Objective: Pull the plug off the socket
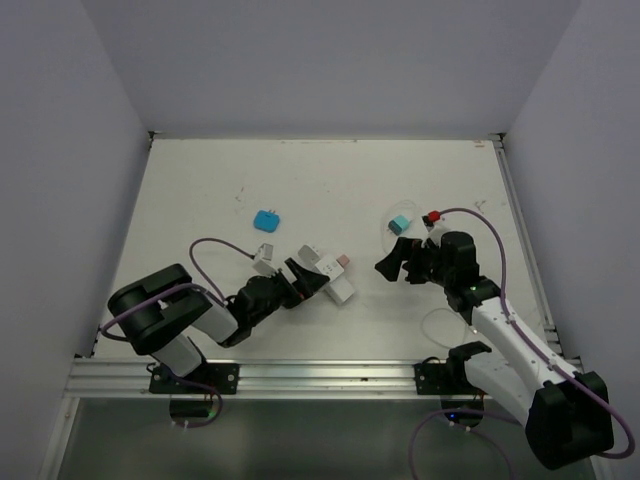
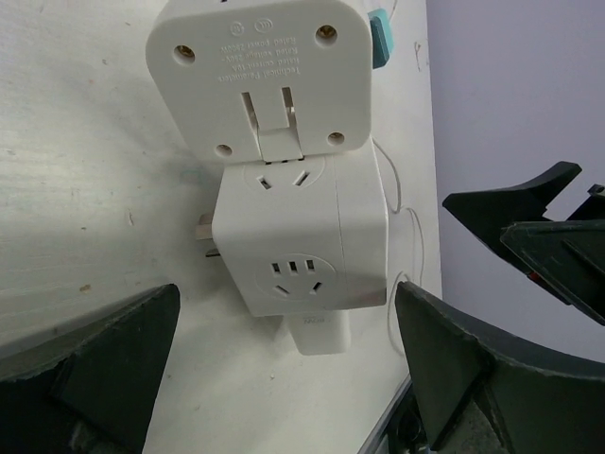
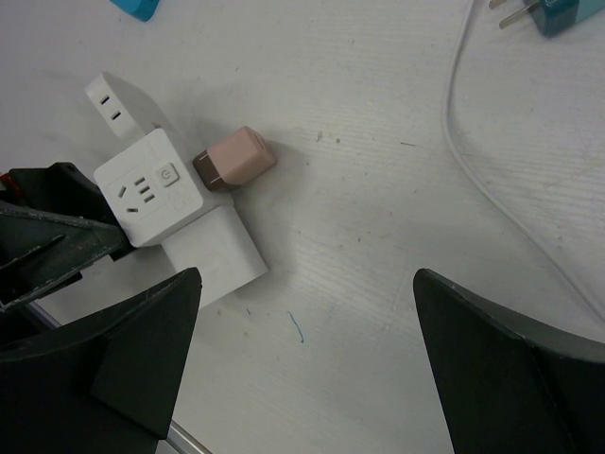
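Note:
The socket (image 2: 301, 236), a white cube with slot holes, lies on the table (image 1: 200, 200) just beyond my left gripper (image 2: 284, 378). That gripper is open and holds nothing; its fingers (image 2: 104, 359) stand short of the cube without touching it. A small pink plug (image 3: 236, 158) with a brown face butts against the socket (image 3: 151, 189); it is partly seen at the cube's left edge in the left wrist view. A plain white block (image 3: 213, 251) lies against the cube's other side. My right gripper (image 3: 307, 369) hangs open over bare table, to the right of the socket (image 1: 324, 268).
A flat white adapter (image 2: 260, 76) with folded prongs rests against the socket's far side. A teal plug (image 1: 398, 222) with a white cable (image 3: 492, 180) lies behind the right gripper (image 1: 395, 258). A blue block (image 1: 267, 220) sits further back left.

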### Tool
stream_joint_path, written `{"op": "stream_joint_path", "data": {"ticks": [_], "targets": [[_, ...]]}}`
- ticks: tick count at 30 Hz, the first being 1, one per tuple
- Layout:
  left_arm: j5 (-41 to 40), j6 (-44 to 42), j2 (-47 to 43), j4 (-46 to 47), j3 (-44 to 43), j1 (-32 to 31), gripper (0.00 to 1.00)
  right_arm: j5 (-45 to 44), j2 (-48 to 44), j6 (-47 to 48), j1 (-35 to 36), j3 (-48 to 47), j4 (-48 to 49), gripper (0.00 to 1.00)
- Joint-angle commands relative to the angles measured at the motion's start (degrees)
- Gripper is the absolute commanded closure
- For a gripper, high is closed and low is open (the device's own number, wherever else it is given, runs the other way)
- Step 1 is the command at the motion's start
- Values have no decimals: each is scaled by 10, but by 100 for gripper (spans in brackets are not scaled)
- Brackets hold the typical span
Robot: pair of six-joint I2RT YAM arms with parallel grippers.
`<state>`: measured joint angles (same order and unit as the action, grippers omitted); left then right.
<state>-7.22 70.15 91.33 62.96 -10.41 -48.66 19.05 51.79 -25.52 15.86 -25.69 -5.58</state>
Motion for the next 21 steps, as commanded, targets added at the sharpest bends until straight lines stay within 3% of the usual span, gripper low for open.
{"op": "stream_joint_path", "data": {"ticks": [1,8,14,21], "targets": [[-16,-24,13,51,-17,-4,0,1,-4,13,4,4,15,1],[-15,-19,45,89,-31,-3,3,6,-5,13,3,8,17,1],[-22,-16,40,85,-38,-4,11,6,-3,13,5,12,21,1],[-24,-5,44,84,-41,-4,35,7,-4,13,5,10,19,1]]}}
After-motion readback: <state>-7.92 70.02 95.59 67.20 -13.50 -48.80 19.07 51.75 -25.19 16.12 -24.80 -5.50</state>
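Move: The socket's cube lies about 3 cm ahead of the left gripper and 4 cm to its right, roughly 1 cm lower. The white plug on it sits some 6 cm ahead, straight out; the pink plug, about 4 cm ahead and 7 cm right; the white adapter, around 2 cm back and 7 cm right. From the right gripper the socket is about 14 cm left, 1 cm back and 7 cm below. Bring the wide-open left gripper forward and to the right by about 2 cm in all, straight along its fingers, so they straddle the socket's cube. In the second half let it rise some 1 cm while the fingers close by roughly a third, one finger over the cube's top edge, the other low beside it, until they come up against the cube; barely turn the wrist. ##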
